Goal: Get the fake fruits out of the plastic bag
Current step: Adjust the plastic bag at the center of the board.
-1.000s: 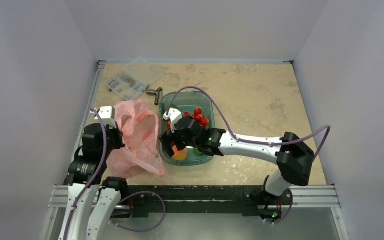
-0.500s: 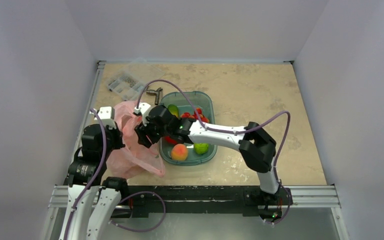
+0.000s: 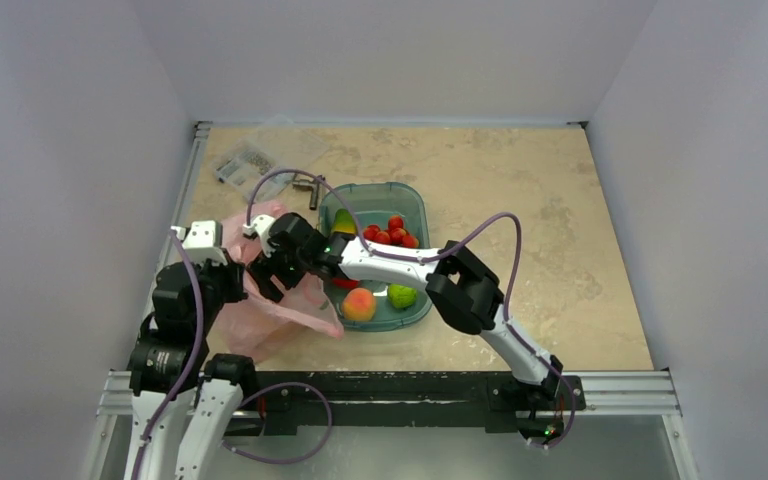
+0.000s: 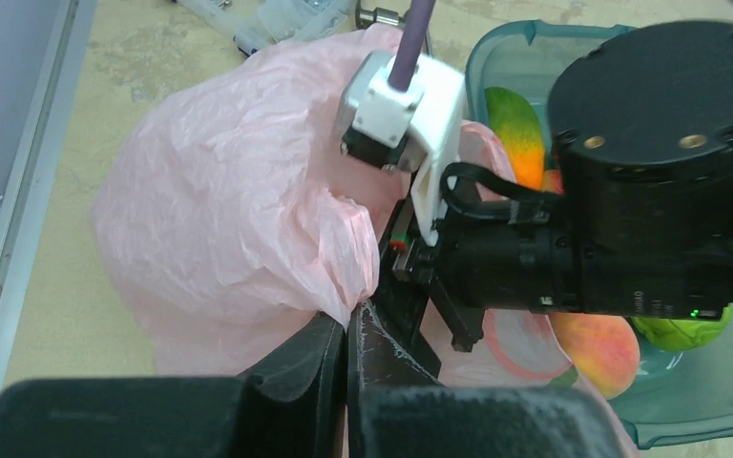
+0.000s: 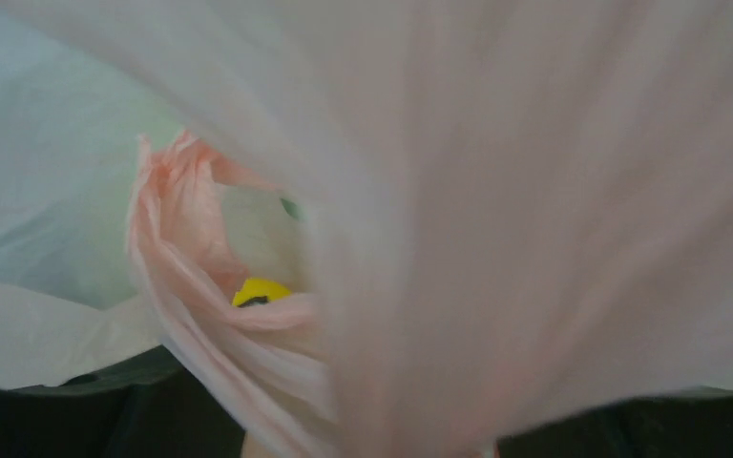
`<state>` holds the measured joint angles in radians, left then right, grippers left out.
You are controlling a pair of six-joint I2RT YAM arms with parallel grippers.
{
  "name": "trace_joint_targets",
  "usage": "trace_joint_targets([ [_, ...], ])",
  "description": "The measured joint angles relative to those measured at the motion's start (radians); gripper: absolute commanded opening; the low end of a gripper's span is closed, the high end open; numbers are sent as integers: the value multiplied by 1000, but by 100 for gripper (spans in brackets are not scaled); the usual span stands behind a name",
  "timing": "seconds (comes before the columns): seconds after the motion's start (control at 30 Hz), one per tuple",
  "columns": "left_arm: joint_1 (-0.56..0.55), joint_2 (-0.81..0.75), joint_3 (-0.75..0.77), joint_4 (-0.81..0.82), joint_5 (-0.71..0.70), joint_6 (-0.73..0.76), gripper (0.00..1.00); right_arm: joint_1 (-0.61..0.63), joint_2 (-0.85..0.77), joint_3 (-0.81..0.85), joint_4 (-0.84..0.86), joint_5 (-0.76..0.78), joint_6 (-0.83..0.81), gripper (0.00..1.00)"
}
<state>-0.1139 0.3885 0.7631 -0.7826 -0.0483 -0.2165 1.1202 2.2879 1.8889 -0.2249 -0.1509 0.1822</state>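
Note:
The pink plastic bag (image 3: 270,310) lies crumpled left of the tub, and its film (image 4: 239,210) is pinched in my left gripper (image 4: 348,322), which is shut on it. My right gripper (image 3: 266,284) reaches into the bag's mouth. In the right wrist view its dark fingers (image 5: 67,415) stand wide apart, and pink film fills the picture. A yellow fruit (image 5: 260,290) shows deep inside the bag. Other fake fruits lie in the teal tub (image 3: 412,196): a red bunch (image 3: 391,232), a peach-orange one (image 3: 359,304) and a green one (image 3: 402,296).
An elongated green-to-orange fruit (image 3: 344,221) also lies in the tub, at its far left. A clear parts box (image 3: 255,165) and a small metal piece (image 3: 308,186) sit at the back left. The right arm stretches across the tub's middle.
My right gripper swung left from over the tub into the bag's mouth, leaving the peach-orange fruit in the tub. My left arm shifted slightly, still pinching the bag.

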Motion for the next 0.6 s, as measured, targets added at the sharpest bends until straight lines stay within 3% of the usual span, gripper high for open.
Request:
trace_joint_targets([
  [0.13, 0, -7, 0, 9, 3, 0, 0, 0, 16, 0, -48, -50, -26, 90],
  [0.6, 0, 21, 0, 9, 7, 0, 0, 7, 11, -123, -26, -206, -103, 99],
])
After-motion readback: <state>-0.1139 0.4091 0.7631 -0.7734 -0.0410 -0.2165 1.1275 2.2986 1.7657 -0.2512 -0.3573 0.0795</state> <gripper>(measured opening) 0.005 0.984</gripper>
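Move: The yellow fruit still in the plastic bag lies roughly 12 cm back from the right hand, about 3 cm to its right and 7 cm below. The bag's loose near edge is some 8 cm back and 9 cm to the right of that hand, 4 cm lower; the peach in the tray is about 4 cm back, 16 cm right and 5 cm lower. From the left hand the fruit is some 10 cm back, 9 cm right and 19 cm down. Sink the right gripper deeper into the bag, bringing it back and down about 5 cm each way and drifting some 2 cm right, towards the yellow fruit. Spread its fingers from mostly open to fully open as you go, and swing them counter-clockwise some 15 degrees. Keep the left gripper shut on the bag's rim and practically still. ##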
